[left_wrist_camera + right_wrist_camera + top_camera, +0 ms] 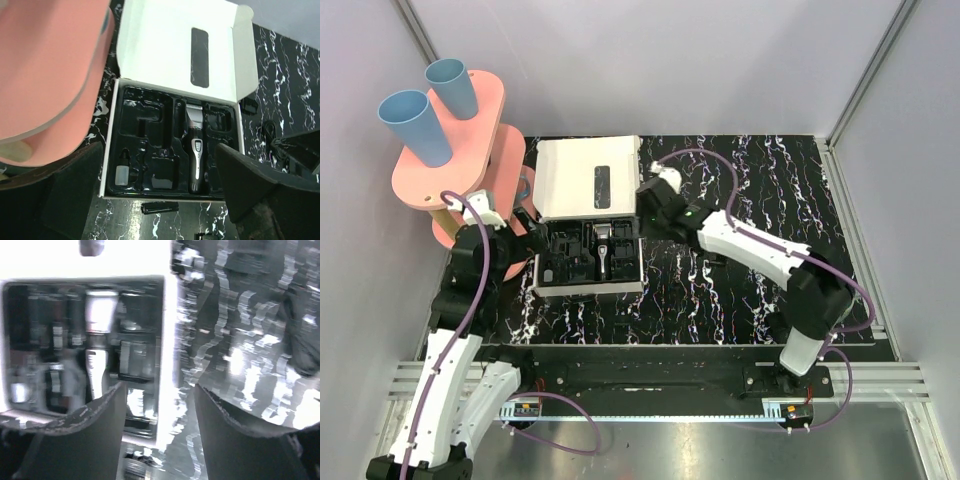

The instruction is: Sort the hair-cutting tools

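Observation:
The white box [588, 178] lies open with its black moulded tray [560, 268] toward me. A slim black clipper [605, 256] with a grey head lies in the tray [150, 125], seen as the clipper [196, 150] in the left wrist view. Small black pieces lie on the table: one [160, 207] just in front of the box, one [248, 105] by its right side. My left gripper [525, 233] [160, 187] hovers open at the tray's left end. My right gripper [643, 218] [160, 405] stands open over the box's right wall [170, 350], nothing between its fingers; that view is blurred.
A pink two-tier stand [470, 135] with two blue cups [415, 125] stands at the back left, close to my left arm, and fills the left of the left wrist view [50, 75]. A small white bottle [121, 175] sits in the tray's left pocket.

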{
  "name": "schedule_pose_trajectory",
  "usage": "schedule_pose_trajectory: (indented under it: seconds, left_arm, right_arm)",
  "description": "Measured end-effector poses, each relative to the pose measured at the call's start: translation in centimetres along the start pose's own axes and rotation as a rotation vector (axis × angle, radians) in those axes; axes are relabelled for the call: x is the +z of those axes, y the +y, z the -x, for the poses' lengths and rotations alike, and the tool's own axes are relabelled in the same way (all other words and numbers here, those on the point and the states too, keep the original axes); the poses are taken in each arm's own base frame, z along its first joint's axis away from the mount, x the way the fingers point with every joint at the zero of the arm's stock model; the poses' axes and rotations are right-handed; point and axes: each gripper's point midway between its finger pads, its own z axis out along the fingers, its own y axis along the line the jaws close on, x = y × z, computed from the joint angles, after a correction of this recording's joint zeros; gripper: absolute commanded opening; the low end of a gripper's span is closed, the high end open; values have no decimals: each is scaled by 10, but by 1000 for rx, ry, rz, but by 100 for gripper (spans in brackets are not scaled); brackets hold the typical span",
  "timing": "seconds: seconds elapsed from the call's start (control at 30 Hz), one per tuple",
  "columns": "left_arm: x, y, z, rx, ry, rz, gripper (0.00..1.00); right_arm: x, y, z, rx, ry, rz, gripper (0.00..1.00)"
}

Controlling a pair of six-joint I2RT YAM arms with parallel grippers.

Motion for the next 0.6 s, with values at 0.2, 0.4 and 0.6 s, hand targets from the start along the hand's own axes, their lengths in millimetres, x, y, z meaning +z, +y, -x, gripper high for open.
schedule_pose_trajectory:
  seconds: [0.2, 0.4, 0.6]
  left_arm:
    - [12, -13, -16, 23, 87, -67, 99]
    - [17, -21, -25, 28, 138, -112, 99]
    - [20, -26, -28, 28, 154, -133, 99]
  right_arm:
    - [5, -98, -15, -4, 85, -228, 68]
    - [1, -122, -50, -39, 210, -261, 68]
    - [-5, -124, -93, -24, 354, -205, 63]
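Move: The little cleaning brush, lying loose on the marble table, is about 9 cm to the right of the right hand, 10 cm back and some 14 cm below it. The clipper in its tray lies about 10 cm left and 3 cm back of this hand; the coiled cable is 12 cm right and level with it, the black comb guard 18 cm right and 5 cm back. From the left hand, the brush is about 34 cm right and 3 cm back, far below. The little brush is what the empty right hand closes in on: it swings about 11 cm right, clear of the box's side, sinking all the while by some 10 cm, then draws back about 6 cm as the fingers tip roughly 20 degrees further down, still open and touching nothing. The left hand eases a few centimetres right and down, turning slightly clockwise, also open. ##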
